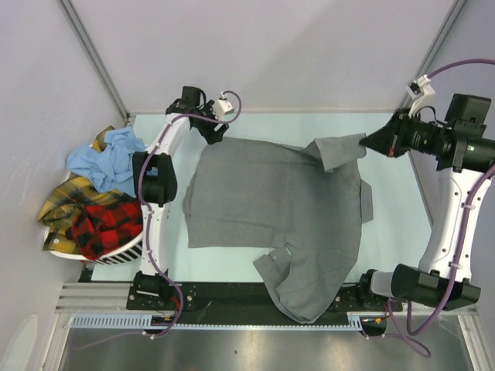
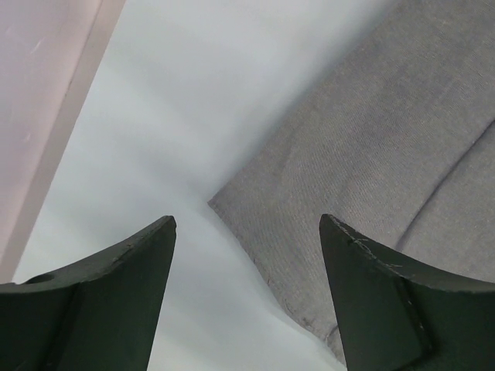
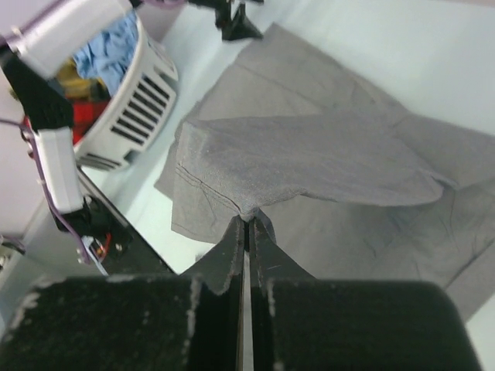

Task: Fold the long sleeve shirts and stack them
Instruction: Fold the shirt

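Note:
A plain grey long sleeve shirt (image 1: 278,209) lies spread across the middle of the table, with its lower part hanging over the near rail. My right gripper (image 1: 370,143) is shut on a lifted fold of it at the far right. In the right wrist view this gripper (image 3: 249,218) pinches the cloth (image 3: 325,154), which drapes away from the tips. My left gripper (image 1: 215,133) hovers at the shirt's far left corner. Its jaws (image 2: 247,224) stand open and hold nothing, with the shirt's corner (image 2: 371,154) lying flat just beyond them.
A white slotted basket (image 1: 124,253) stands at the table's left edge. It holds a light blue shirt (image 1: 108,158), a yellow plaid one (image 1: 66,201) and a red-and-black plaid one (image 1: 104,224). Walls close in at the back and both sides.

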You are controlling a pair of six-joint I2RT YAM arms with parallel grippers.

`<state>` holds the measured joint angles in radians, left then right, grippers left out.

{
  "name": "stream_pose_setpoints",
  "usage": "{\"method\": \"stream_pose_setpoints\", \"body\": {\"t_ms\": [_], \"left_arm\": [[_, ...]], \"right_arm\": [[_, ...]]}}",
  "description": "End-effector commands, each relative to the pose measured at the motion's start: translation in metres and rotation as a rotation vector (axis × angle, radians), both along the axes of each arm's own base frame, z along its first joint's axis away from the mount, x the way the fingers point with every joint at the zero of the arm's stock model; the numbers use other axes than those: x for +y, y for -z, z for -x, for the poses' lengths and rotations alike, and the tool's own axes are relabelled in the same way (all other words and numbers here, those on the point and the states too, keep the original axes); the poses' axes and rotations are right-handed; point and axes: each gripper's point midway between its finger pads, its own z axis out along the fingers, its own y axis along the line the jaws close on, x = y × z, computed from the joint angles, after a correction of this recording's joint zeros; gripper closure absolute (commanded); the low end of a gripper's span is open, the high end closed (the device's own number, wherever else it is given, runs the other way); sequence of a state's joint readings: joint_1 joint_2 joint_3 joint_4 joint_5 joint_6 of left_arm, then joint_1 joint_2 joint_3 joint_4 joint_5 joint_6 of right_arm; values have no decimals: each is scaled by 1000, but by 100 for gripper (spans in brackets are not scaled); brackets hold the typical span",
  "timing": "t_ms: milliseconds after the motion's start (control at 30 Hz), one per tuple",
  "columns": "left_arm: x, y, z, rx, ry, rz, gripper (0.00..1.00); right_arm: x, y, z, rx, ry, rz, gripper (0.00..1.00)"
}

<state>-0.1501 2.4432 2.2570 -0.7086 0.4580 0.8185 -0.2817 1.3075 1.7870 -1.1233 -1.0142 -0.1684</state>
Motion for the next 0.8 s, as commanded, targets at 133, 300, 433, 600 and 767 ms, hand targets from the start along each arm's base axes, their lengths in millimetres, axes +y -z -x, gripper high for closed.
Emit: {"method": "stream_pose_setpoints", "body": {"t_ms": [133, 300, 433, 600, 767], "left_arm": [[-17, -20, 3, -132, 239, -14, 20], [-29, -6, 6, -162, 336, -81, 21], [-37, 0, 4, -182, 372, -111, 23], [-40, 3, 3, -197, 398, -128, 23], [-44, 18, 5, -199, 442, -167, 22]], "right_arm": [[-7, 36, 53, 78, 9, 152, 100], [-12, 41, 64, 92, 23, 181, 100], [-19, 46, 76, 110, 51, 242, 100], [-25, 50, 85, 89, 76, 328, 100], [-27, 56, 93, 86, 84, 378, 100]]}}
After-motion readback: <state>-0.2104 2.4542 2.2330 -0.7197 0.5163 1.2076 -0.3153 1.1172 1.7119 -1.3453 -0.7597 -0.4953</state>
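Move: The right hand holds a raised flap of the shirt above the shirt's right half, whose middle lies about 36 cm below and 5 cm to its left. The strip jutting from the shirt's right edge is 9 cm to its right and 1 cm ahead; the buttoned cuff, 22 cm back and 19 cm left. The open left hand hovers some 4 cm above the table, the shirt's far left corner 3 cm ahead and 1 cm right. Keeping the flap pinched in its shut fingers, the right hand draws it back about 5 cm towards the base while sinking some 3 cm early on, then also shifts about 3 cm right, its fingers tipping down by some 20 degrees. The left hand, holding nothing and still wide open, slides about 4 cm right over the shirt's far edge with a slight sink, turning some 20 degrees clockwise. ##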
